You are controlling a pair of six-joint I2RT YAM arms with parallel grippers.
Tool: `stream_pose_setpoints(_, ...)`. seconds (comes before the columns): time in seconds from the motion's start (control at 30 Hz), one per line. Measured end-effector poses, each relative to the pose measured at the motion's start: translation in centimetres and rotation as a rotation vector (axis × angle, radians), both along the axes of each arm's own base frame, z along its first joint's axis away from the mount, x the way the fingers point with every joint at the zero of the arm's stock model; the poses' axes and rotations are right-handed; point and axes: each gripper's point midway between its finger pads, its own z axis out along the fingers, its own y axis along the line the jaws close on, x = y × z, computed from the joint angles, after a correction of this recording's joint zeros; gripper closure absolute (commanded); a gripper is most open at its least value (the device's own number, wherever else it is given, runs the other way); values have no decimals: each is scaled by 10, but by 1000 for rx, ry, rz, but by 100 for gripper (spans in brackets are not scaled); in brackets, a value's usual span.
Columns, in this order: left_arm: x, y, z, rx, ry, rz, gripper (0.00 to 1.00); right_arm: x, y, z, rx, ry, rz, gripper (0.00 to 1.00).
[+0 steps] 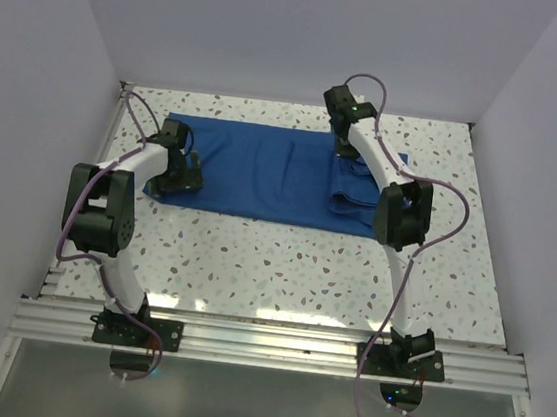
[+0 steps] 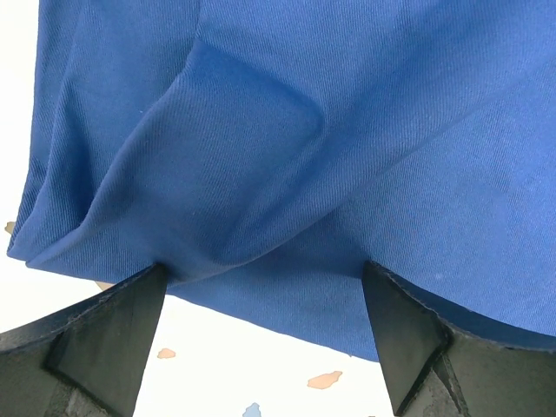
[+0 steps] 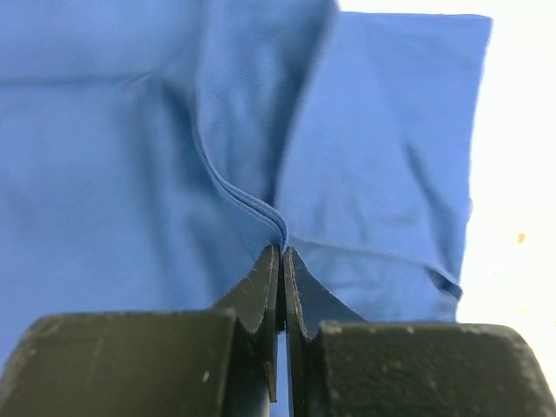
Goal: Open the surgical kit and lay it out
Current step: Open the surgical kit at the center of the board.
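The surgical kit shows only as its royal-blue cloth wrap [image 1: 263,172], lying partly spread across the far half of the table. My left gripper [image 1: 176,179] stands open over the cloth's near left edge. In the left wrist view its jaws [image 2: 265,269] straddle that edge, and the cloth [image 2: 347,130] is rucked up in loose folds. My right gripper [image 1: 349,148] is at the far right, above the bunched folds. In the right wrist view it [image 3: 282,248] is shut on a raised hemmed fold of the cloth [image 3: 104,156].
The speckled table [image 1: 282,269] runs between white walls on three sides. A metal rail [image 1: 263,343] with both arm bases lies along the near edge. Cables loop off both arms.
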Motion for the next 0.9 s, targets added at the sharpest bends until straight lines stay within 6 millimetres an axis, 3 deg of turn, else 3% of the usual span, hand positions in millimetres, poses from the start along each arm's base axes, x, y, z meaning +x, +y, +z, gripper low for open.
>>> stream_pose_setpoints(0.13,1,0,0,0,0,0,4,9,-40,12,-17,-27,-81,100)
stream_pose_setpoints(0.17,1,0,0,0,0,0,4,11,-55,14,-26,-32,-110,84)
stream_pose_setpoints(0.2,1,0,1,0,0,0,4,13,-67,16,-33,-39,-138,62)
stream_pose_setpoints(0.23,1,0,1,0,0,0,4,16,-84,17,-39,-47,-175,37)
stream_pose_setpoints(0.27,1,0,1,0,0,0,4,17,-100,20,-49,-53,-211,4)
stream_pose_setpoints(0.4,1,0,1,1,0,0,4,17,-153,31,-99,-75,-319,2)
stream_pose_setpoints(0.47,1,0,1,0,0,0,4,14,-165,35,-115,-78,-350,2)
stream_pose_setpoints(0.53,1,0,1,0,0,0,3,9,-166,39,-112,-80,-362,2)
stream_pose_setpoints(0.63,1,0,1,0,1,0,3,-6,-152,46,-69,-69,-340,2)
stream_pose_setpoints(0.73,1,0,1,-2,0,0,4,-23,-120,58,69,-73,-283,2)
stream_pose_setpoints(0.9,1,-1,1,-3,0,1,3,-46,-49,83,332,-98,-127,2)
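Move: The right hand already pinches the edge of the kit wrap's right-hand flap. The wrap's right border, where that flap is being taken, lies about 16 cm to its right and 7 cm nearer the base, some 3 cm lower. The wrap's far right corner is roughly 15 cm right, level with the hand. The still-folded near pocket is about 14 cm back and 5 cm right. From the left hand, that right border is roughly 54 cm right and 5 cm ahead. Sweeping right in one quick stroke of about 17 cm towards the wrap's right border, the right hand rises slightly and turns about 20 degrees clockwise. Its fingers open wide partway through, letting go of the flap. It then swings back left some 12 cm, climbing and drawing back above the wrap, left side rolling up. The left hand stays put, open fingertips still on the near left corner. ##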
